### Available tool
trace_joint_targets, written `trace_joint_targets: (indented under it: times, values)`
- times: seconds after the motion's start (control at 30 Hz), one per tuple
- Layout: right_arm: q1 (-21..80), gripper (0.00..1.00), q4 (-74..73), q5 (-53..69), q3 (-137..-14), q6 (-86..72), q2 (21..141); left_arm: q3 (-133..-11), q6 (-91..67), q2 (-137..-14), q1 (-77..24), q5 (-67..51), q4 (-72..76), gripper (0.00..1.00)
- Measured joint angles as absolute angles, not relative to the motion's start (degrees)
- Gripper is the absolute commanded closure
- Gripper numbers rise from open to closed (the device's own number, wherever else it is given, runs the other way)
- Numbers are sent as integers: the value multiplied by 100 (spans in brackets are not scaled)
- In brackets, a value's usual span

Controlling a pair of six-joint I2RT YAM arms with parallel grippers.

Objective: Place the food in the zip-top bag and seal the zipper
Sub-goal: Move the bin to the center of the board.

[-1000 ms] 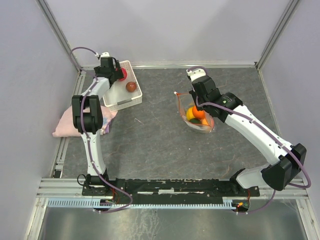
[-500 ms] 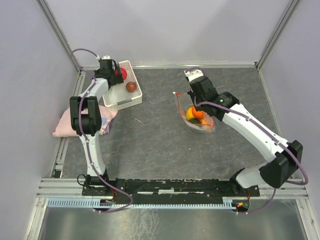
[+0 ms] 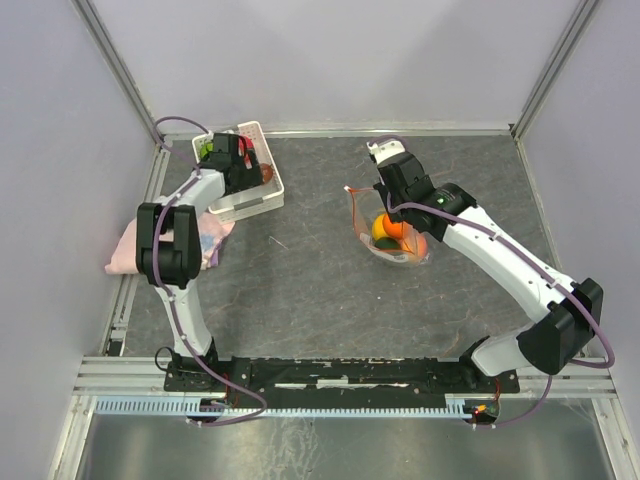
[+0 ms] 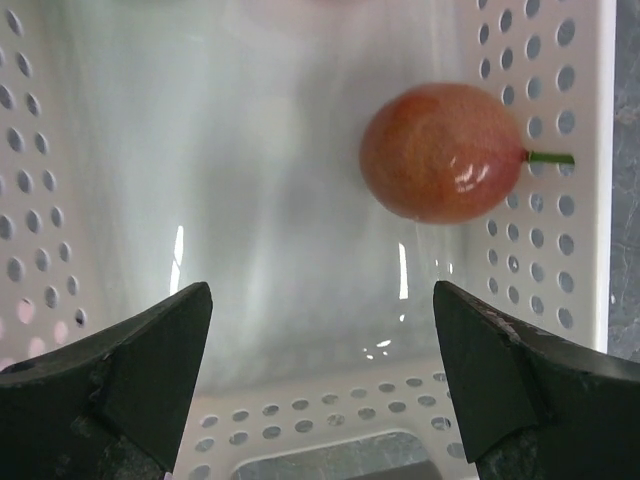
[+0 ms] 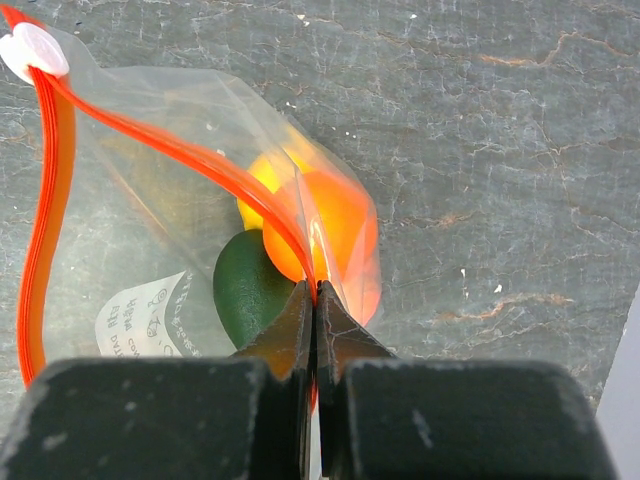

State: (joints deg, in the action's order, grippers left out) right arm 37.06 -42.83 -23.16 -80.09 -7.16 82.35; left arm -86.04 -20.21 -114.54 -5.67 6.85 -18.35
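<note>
The clear zip-top bag (image 3: 392,240) lies at centre right with orange (image 5: 335,225), yellow (image 5: 262,175) and dark green (image 5: 245,285) food inside. My right gripper (image 3: 390,208) (image 5: 313,290) is shut on the orange-red zipper (image 5: 150,140) and holds that edge up; the mouth gapes toward the white slider (image 5: 35,48). A brownish-red fruit (image 4: 440,152) (image 3: 266,173) with a green stem lies in the white perforated basket (image 3: 272,203). My left gripper (image 4: 320,340) (image 3: 243,170) hangs open over the basket floor, left of and nearer than that fruit, touching nothing.
The basket's right wall (image 4: 560,250) is close behind the fruit. A pink cloth (image 3: 140,250) lies left of the basket by the left rail. A red bit (image 3: 246,150) shows under the left wrist. Grey walls enclose the table at back and sides.
My left gripper has swung from the basket's far left part toward the right, closer to the brownish-red fruit. The right gripper keeps its hold on the zipper, hardly moving.
</note>
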Motion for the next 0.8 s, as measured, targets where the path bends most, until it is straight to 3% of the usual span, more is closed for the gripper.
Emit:
trace_joint_targets:
  times: [0.8]
  values:
    - [3706,98,-4244,-2316,-8009,-716,8117,-7660,-2637,-11065,-2571,75,-1949,5]
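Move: The left gripper is open inside the white bin, towards its near end; the bin's middle is about 5 cm ahead, 3 cm left and 4 cm below. The brownish-red fruit sits some 5 cm ahead and 5 cm right, the red fruit about 11 cm straight ahead, and the green fruit 10 cm ahead and 10 cm left, all a little lower. From the right gripper the bin's middle is roughly 20 cm ahead, 44 cm left and 19 cm below. Sweep the left gripper about 17 cm right and some 10 cm back, sinking about 3 cm inside the bin, with the fingers kept wide open. Bear with the right finger on the inside of the right wall near the close corner and push the bin along towards the board's middle, while the hand turns some 20 degrees clockwise. ##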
